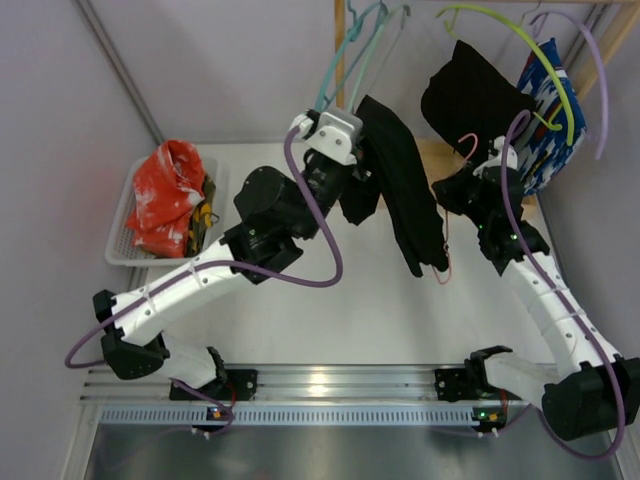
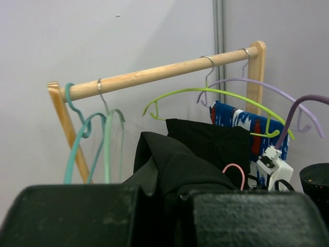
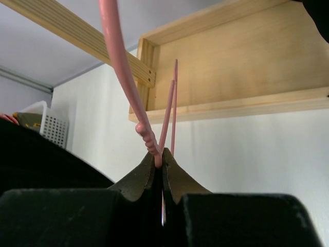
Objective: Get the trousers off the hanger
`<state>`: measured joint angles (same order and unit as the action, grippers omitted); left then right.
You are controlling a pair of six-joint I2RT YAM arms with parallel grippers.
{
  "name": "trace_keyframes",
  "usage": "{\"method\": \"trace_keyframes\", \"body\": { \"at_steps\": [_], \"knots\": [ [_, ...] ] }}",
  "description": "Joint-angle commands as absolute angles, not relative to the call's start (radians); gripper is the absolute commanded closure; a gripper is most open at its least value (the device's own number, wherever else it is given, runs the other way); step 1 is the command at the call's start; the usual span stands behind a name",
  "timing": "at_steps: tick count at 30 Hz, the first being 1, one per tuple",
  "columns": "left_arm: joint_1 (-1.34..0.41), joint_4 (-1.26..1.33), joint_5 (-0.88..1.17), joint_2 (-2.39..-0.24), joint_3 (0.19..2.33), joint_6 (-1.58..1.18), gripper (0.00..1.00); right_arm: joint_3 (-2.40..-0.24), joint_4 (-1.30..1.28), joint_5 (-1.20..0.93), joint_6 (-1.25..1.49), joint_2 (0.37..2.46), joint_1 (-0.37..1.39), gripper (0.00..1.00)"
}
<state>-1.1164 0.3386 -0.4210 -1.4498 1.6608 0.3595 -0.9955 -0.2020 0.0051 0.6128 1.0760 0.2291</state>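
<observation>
Plain black trousers (image 1: 405, 205) hang in mid-air over the table, off the thin pink hanger (image 1: 446, 268). My left gripper (image 1: 352, 182) is shut on their upper left fold; in the left wrist view the black cloth (image 2: 175, 164) bunches up out of the closed gripper (image 2: 167, 194). My right gripper (image 1: 458, 192) holds the hanger at the trousers' right side. In the right wrist view the gripper (image 3: 162, 160) is pinched on the pink hanger (image 3: 121, 72). Red-orange trousers (image 1: 165, 192) and a camouflage pair (image 1: 205, 215) lie in the basket (image 1: 122, 215).
A wooden rail (image 2: 154, 74) at the back carries teal hangers (image 2: 87, 139), a lime hanger (image 2: 216, 93) and a purple hanger (image 2: 267, 87). Another black garment (image 1: 470, 95) and a blue patterned one (image 1: 550, 110) hang there. The white basket stands at the table's left.
</observation>
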Motion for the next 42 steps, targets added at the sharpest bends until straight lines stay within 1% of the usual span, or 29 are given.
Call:
{"method": "trace_keyframes", "body": {
  "at_steps": [1,5,8,14,17,18,20,23,29,32,34,37,42],
  "knots": [
    [-1.095,0.373,-0.466,-1.335,1.657,0.380,1.00,-0.989,-0.133,0.011,0.574,1.081,0.245,1.00],
    [-1.078,0.324,-0.497,-1.284,1.646,0.387,1.00,-0.980,-0.129,-0.023,0.563,1.100,0.244,1.00],
    [-1.069,0.322,-0.506,-1.240,1.599,0.391,1.00,-0.985,-0.130,-0.031,0.554,1.112,0.245,1.00],
    [-0.947,0.273,-0.528,-1.155,1.545,0.341,1.00,-1.022,-0.153,-0.032,0.532,1.124,0.245,1.00],
    [-0.816,0.223,-0.535,-1.120,1.522,0.266,1.00,-1.028,-0.153,-0.032,0.526,1.120,0.245,1.00],
    [-0.739,0.212,-0.538,-1.097,1.517,0.249,1.00,-1.028,-0.153,-0.032,0.526,1.120,0.245,1.00],
    [-0.663,0.183,-0.548,-1.069,1.497,0.213,1.00,-1.035,-0.158,-0.032,0.526,1.126,0.244,1.00],
    [-0.485,0.138,-0.569,-1.025,1.489,0.146,1.00,-1.049,-0.175,-0.034,0.520,1.138,0.245,1.00],
    [-0.267,0.132,-0.661,-0.988,1.480,0.130,1.00,-1.068,-0.196,-0.040,0.518,1.154,0.244,1.00],
    [-0.177,0.140,-0.759,-1.002,1.496,0.138,1.00,-1.087,-0.206,-0.043,0.518,1.169,0.245,1.00],
    [-0.147,0.175,-0.830,-1.014,1.503,0.181,1.00,-1.091,-0.206,-0.046,0.518,1.173,0.244,1.00],
    [-0.089,0.259,-0.885,-1.028,1.488,0.245,1.00,-1.091,-0.202,-0.052,0.526,1.181,0.244,1.00],
    [-0.006,0.380,-0.908,-1.075,1.431,0.397,1.00,-1.092,-0.201,-0.072,0.538,1.186,0.244,1.00]
  ]
}}
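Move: The left gripper already holds the black trousers high up. The white basket lies about 48 cm to its left, 16 cm ahead and 52 cm below; the red garment in the basket is roughly 45 cm below the hand, 49 cm left and 17 cm ahead. The teal hangers are some 14 cm ahead of the hand, 4 cm left and 5 cm higher. From the right gripper, the basket is about 63 cm left, 6 cm ahead and 23 cm below. Sweep the left gripper about 48 cm to the left, at nearly constant height, away from the pink hanger towards the basket, trousers still pinched. Let the path bow forward some 5 cm midway and come back, and turn the wrist about 80 degrees counter-clockwise. Keep the right gripper closed on the pink hanger, sinking about 3 cm early on. ##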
